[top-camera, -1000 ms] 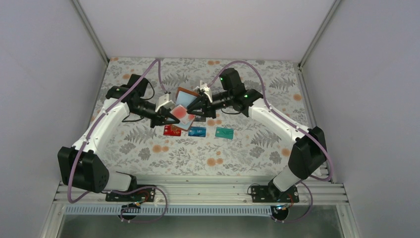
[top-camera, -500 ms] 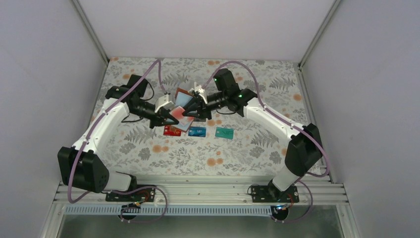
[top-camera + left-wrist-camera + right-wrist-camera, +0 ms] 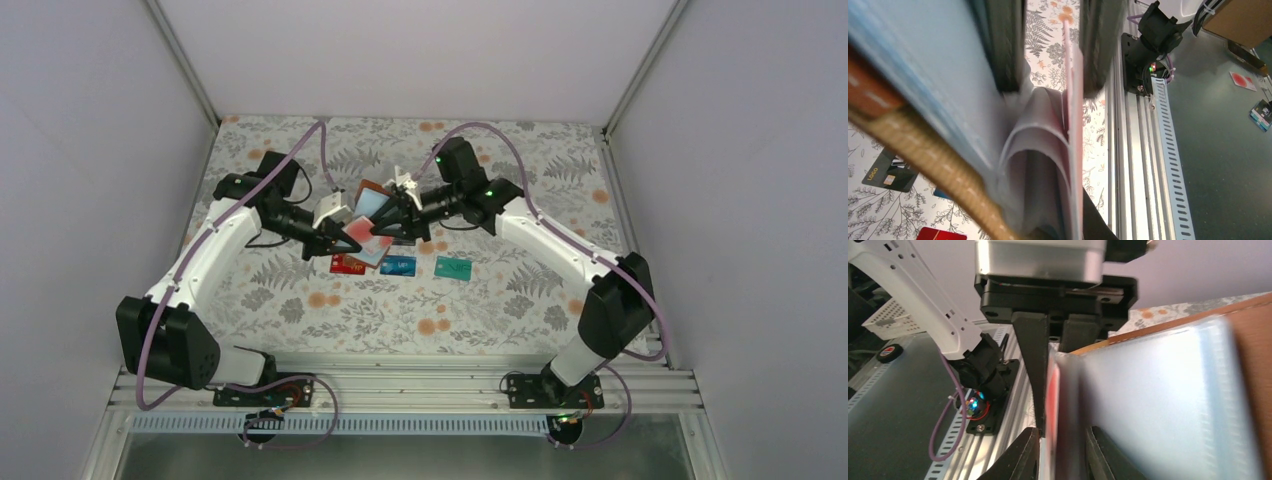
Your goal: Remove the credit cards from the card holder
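Observation:
The brown card holder hangs open above the table between both arms, its pale grey-blue pockets fanned out. My left gripper is shut on the pocket leaves and the red-white card inside them. My right gripper stands open, its jaws straddling the edge of that red-white card without clamping it. On the table below lie a red card, a blue card, a teal card and a black card.
The aluminium rail and the arm bases run along the table's near edge. Grey walls close in the flowered table on the left, right and back.
My right gripper has shifted left toward the holder and its jaws have spread a little around the card's edge. The left gripper has kept its grip and barely moved.

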You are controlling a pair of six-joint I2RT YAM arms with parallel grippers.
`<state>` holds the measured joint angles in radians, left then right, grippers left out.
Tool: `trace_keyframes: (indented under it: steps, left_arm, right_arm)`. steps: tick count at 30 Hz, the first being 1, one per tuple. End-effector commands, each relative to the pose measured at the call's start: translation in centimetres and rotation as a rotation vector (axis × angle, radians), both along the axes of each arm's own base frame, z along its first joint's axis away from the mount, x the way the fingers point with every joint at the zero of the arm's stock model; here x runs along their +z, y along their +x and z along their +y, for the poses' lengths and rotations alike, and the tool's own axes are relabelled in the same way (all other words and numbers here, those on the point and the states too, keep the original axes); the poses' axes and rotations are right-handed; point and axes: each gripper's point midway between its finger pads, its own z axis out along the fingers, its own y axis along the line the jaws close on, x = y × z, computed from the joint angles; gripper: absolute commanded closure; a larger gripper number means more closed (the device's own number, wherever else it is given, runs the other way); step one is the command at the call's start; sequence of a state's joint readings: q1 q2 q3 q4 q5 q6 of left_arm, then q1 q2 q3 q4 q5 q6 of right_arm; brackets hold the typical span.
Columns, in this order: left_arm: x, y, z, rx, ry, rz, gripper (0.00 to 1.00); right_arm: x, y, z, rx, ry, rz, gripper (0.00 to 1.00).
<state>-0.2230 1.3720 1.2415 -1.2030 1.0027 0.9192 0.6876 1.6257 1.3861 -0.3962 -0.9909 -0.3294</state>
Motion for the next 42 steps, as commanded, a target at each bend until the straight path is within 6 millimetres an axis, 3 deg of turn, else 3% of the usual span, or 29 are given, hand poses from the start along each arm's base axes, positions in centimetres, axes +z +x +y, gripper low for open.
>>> trace_keyframes:
  steps: [1, 6, 16, 24, 32, 35, 39, 42]
  left_arm:
    - [1.4, -0.9, -0.6, -0.049, -0.063, -0.057, 0.98]
    - [1.6, -1.0, -0.6, -0.050, -0.068, -0.059, 0.98]
    - [1.5, -1.1, -0.6, -0.055, -0.066, -0.063, 0.98]
    - [1.8, -1.1, -0.7, -0.057, -0.069, -0.071, 0.98]
    - [1.8, -1.2, -0.7, -0.060, -0.070, -0.071, 0.98]
    - [1.8, -1.1, -0.7, -0.060, -0.070, -0.072, 0.98]
    - [1.7, -1.1, -0.6, -0.059, -0.065, -0.075, 0.98]
    - [1.6, -1.1, -0.6, -0.058, -0.060, -0.074, 0.98]
  right_arm:
    - [3.3, 1.7, -1.3, -0.093, 0.043, -0.056, 0.74]
    - [1.6, 3.2, -0.6, -0.153, 0.005, -0.016, 0.80]
    - [-0.4, 3.2, -0.5, -0.179, -0.047, -0.015, 0.79]
    - [-1.4, 1.9, 1.0, -0.127, -0.056, -0.025, 0.75]
    - [-1.5, -0.3, 0.7, -0.033, -0.042, -0.014, 0.88]
    - [-1.3, -1.3, 0.5, 0.015, -0.029, 0.001, 0.88]
    - [-2.0, -2.0, 0.3, 0.039, -0.041, 0.047, 0.93]
    - [-1.2, -2.0, -0.2, 0.015, -0.018, 0.037, 0.96]
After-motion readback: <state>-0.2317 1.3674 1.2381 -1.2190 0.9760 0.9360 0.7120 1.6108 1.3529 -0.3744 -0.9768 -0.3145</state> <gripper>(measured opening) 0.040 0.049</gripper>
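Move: The pink-and-red card, still in its clear pocket, stands edge-on at the right hand's open fingertips, its middle about 2 cm back, 2 cm left and 1 cm below. The rest of the card holder lies some 3 cm ahead of the right hand. On the table about 27 cm below, the blue card is roughly 5 cm ahead and 4 cm right, the black card 12 cm ahead and 5 cm right. From the left hand the pink-and-red card lies about 2 cm ahead and 3 cm right. The right fingers pinch the exposed end of the pink-and-red card: first the hand backs off about 2 cm forward and 1 cm up, turning slightly clockwise, then it comes back some 3 cm towards its base, sinking and edging left while that turn is undone, and the fingers close almost shut over the card. The left hand keeps its grip on the card holder, nearly still. ##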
